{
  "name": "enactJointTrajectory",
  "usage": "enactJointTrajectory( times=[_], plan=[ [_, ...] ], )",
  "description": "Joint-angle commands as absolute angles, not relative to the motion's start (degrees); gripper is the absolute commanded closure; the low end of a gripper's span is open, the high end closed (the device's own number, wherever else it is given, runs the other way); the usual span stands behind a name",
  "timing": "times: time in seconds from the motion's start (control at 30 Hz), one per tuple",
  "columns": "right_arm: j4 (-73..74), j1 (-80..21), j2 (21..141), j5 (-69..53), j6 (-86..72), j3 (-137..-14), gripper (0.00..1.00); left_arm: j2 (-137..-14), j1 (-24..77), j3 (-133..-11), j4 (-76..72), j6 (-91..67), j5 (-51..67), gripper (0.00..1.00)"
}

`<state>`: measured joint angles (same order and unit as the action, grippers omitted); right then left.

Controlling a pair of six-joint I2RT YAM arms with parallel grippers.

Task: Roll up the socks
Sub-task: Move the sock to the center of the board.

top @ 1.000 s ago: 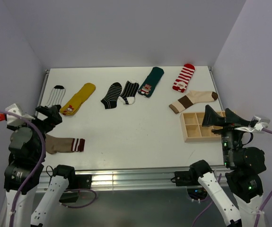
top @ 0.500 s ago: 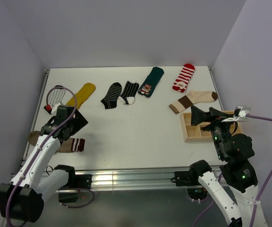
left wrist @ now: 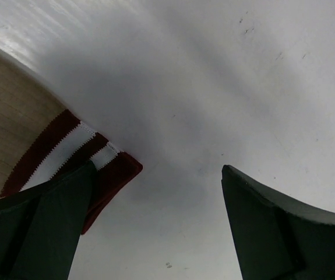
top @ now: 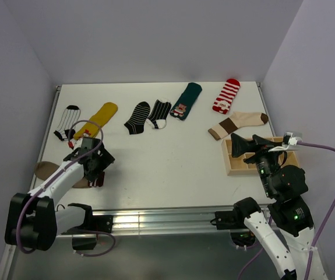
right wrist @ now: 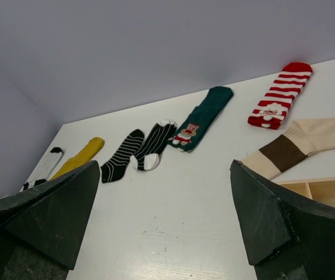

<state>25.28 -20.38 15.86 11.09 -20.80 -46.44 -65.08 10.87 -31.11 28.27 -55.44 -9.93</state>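
A brown sock (top: 46, 170) with a red-and-white striped cuff (left wrist: 95, 158) lies at the table's front left. My left gripper (top: 99, 168) hangs low over that cuff, open; in the left wrist view (left wrist: 157, 170) its left finger overlaps the cuff's edge and bare table shows between the fingers. My right gripper (top: 243, 140) stands open above the wooden tray (top: 236, 167), holding nothing (right wrist: 165, 164). A cream sock with brown bands (top: 237, 124) lies just beyond the tray. Two black socks with white lines (top: 137, 117) (top: 159, 112) lie at the back centre.
Along the back lie a white striped sock (top: 67, 121), a yellow sock (top: 97, 119), a green sock (top: 187, 100) and a red-and-white striped sock (top: 226, 95). Walls close in the table on three sides. A purple cable (top: 328, 175) loops off the right arm.
The left arm has swung from the table's left edge inward and down onto the brown sock's cuff. The right gripper has shifted slightly left over the tray. Both stay open.
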Motion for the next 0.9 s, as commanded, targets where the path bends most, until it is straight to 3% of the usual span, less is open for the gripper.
enactJointTrajectory(
  times=[0.0, 0.23, 0.43, 0.67, 0.87],
  plan=[
    [22.4, -20.7, 14.5, 11.0, -21.3, -45.8, 0.00, -67.7, 12.3, -30.8, 21.7, -56.8, -7.0, 0.05],
    [22.7, -20.7, 14.0, 11.3, -21.3, -45.4, 0.00, -80.4, 23.5, -36.6, 17.1, -58.2, -5.5, 0.04],
    [23.2, -20.7, 14.7, 10.2, -21.1, -45.7, 0.00, -90.8, 36.5, -48.6, 20.6, -59.0, -7.5, 0.03],
    [22.9, -20.7, 16.7, 5.9, -22.2, -45.0, 0.00, -90.7, 49.1, -61.5, 29.8, -50.7, -20.9, 0.03],
    [20.0, -20.7, 19.0, -0.4, -23.0, -43.1, 0.00, -86.9, 50.2, -55.4, 27.3, -47.8, -25.3, 0.10]
  ],
)
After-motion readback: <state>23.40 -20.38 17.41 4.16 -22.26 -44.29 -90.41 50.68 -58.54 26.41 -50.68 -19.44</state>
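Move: The left hand is down at the table, open, its left finger over the striped cuff of the brown sock; the sock's middle lies about 13 cm to the left and 2 cm back, 2 cm lower. The board's centre is some 26 cm to the right and 9 cm ahead. The yellow sock lies 23 cm ahead and 5 cm left, the black striped sock 25 cm ahead and 15 cm right. From the right hand, the brown sock is roughly 69 cm left, 2 cm ahead, 33 cm below. With its left finger still on the cuff, the open left hand drags the brown sock across the board to the right, some 22 cm towards the centre, bowing about 5 cm forward before easing back and turning roughly 40 degrees clockwise. Towards the end it rises about 4 cm off the cuff. Late on, the right hand starts left, about 2.5 cm. ##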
